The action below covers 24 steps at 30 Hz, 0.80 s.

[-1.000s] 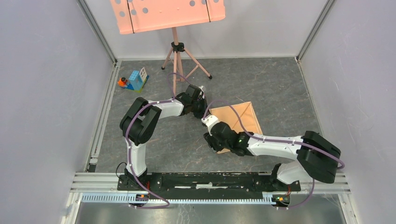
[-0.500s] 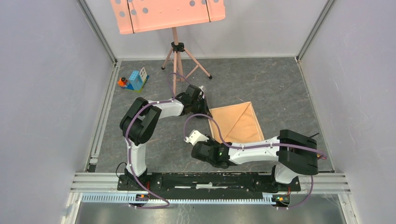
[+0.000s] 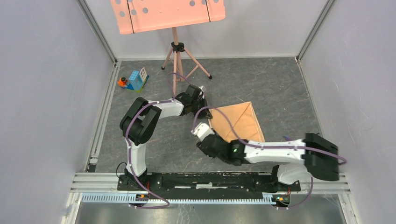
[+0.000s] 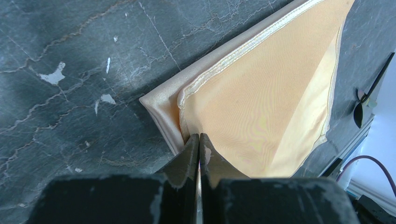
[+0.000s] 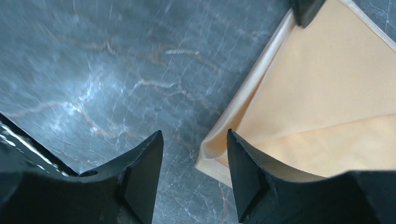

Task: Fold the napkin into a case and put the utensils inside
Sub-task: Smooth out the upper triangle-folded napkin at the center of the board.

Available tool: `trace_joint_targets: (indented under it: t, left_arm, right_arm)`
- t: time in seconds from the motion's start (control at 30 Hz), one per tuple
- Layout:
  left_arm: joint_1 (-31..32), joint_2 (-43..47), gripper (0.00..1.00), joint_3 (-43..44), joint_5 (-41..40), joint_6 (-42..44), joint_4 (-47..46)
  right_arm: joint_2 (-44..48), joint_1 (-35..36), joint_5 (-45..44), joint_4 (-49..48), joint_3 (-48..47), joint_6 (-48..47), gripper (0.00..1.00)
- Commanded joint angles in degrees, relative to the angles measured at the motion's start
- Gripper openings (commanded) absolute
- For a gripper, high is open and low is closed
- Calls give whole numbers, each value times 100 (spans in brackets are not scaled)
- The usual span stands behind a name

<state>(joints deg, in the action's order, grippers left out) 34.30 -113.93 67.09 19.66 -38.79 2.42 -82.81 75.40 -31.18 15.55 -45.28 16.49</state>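
The peach-orange cloth (image 3: 239,122) lies folded flat on the dark table, its upper layer forming a triangle (image 4: 266,88). At the cloth's far-left corner my left gripper (image 4: 199,138) is shut on the hemmed edge, and from above it shows at that same corner (image 3: 202,108). Over the bare table, just left of the cloth's near-left corner (image 5: 215,156), my right gripper (image 5: 194,136) is open and holds nothing. A slim black utensil (image 4: 363,103) with an oval head lies to the right of the cloth. No case shows.
A salmon-pink perforated music-stand tray (image 3: 167,14) on a tripod (image 3: 176,59) stands at the back. Toy blocks (image 3: 134,80) sit at the back left. Grey walls close in both sides, and a metal rail (image 3: 210,179) runs along the near edge.
My right arm drew back off the cloth toward the near left, then came forward to its near-left corner with jaws wider. The left gripper has kept its pinch and place.
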Motion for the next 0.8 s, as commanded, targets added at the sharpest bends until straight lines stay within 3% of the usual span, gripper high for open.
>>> trace_joint_targets:
  t: [0.0,0.13,0.2,0.37,0.77]
  left_arm:
    - [-35,96,7,-133,-75,-19,85]
    - [-38,86,7,-138,-68,-16,89]
    - [-38,85,8,-126,-66,-17,89]
    - [-38,88,8,-135,-59,-22,78]
    - [-36,73,7,-73,-51,7,128]
  right_arm:
    - [1074,-1072,1983,-1487,816,352,58]
    - [1398,-2326,4006,-2847,1730,875,48]
    - [1362,-2838,4752,-3448,2042,1119,41]
    - [876,-3750,6378,-5140,2691,1908,36]
    - [-1570,-4547,7824,-9042,2956,3793,35]
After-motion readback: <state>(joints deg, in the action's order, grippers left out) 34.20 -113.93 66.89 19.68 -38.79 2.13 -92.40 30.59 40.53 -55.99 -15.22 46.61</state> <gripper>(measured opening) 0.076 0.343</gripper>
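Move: The napkin's middle lies about 9 cm ahead of the right hand, some 13 cm to its right and 5 cm below it. The napkin's near-left corner is close by, roughly 1 cm back and 4 cm to the right; its far-left corner lies about 16 cm ahead and 2 cm to the right. From the left hand the napkin's middle is about 4 cm back, 11 cm to the right and 1 cm down. While the left hand's shut fingertips stay planted on the napkin's left edge near the far corner, the right hand swings some 4 cm forward and 2 cm right towards the napkin's middle, first hopping up, then sinking to slightly below its start. Its wrist rolls strongly, about 70 degrees, until the fingers point left and nearly level, while they partly close; whether they touch the cloth can't be seen. ##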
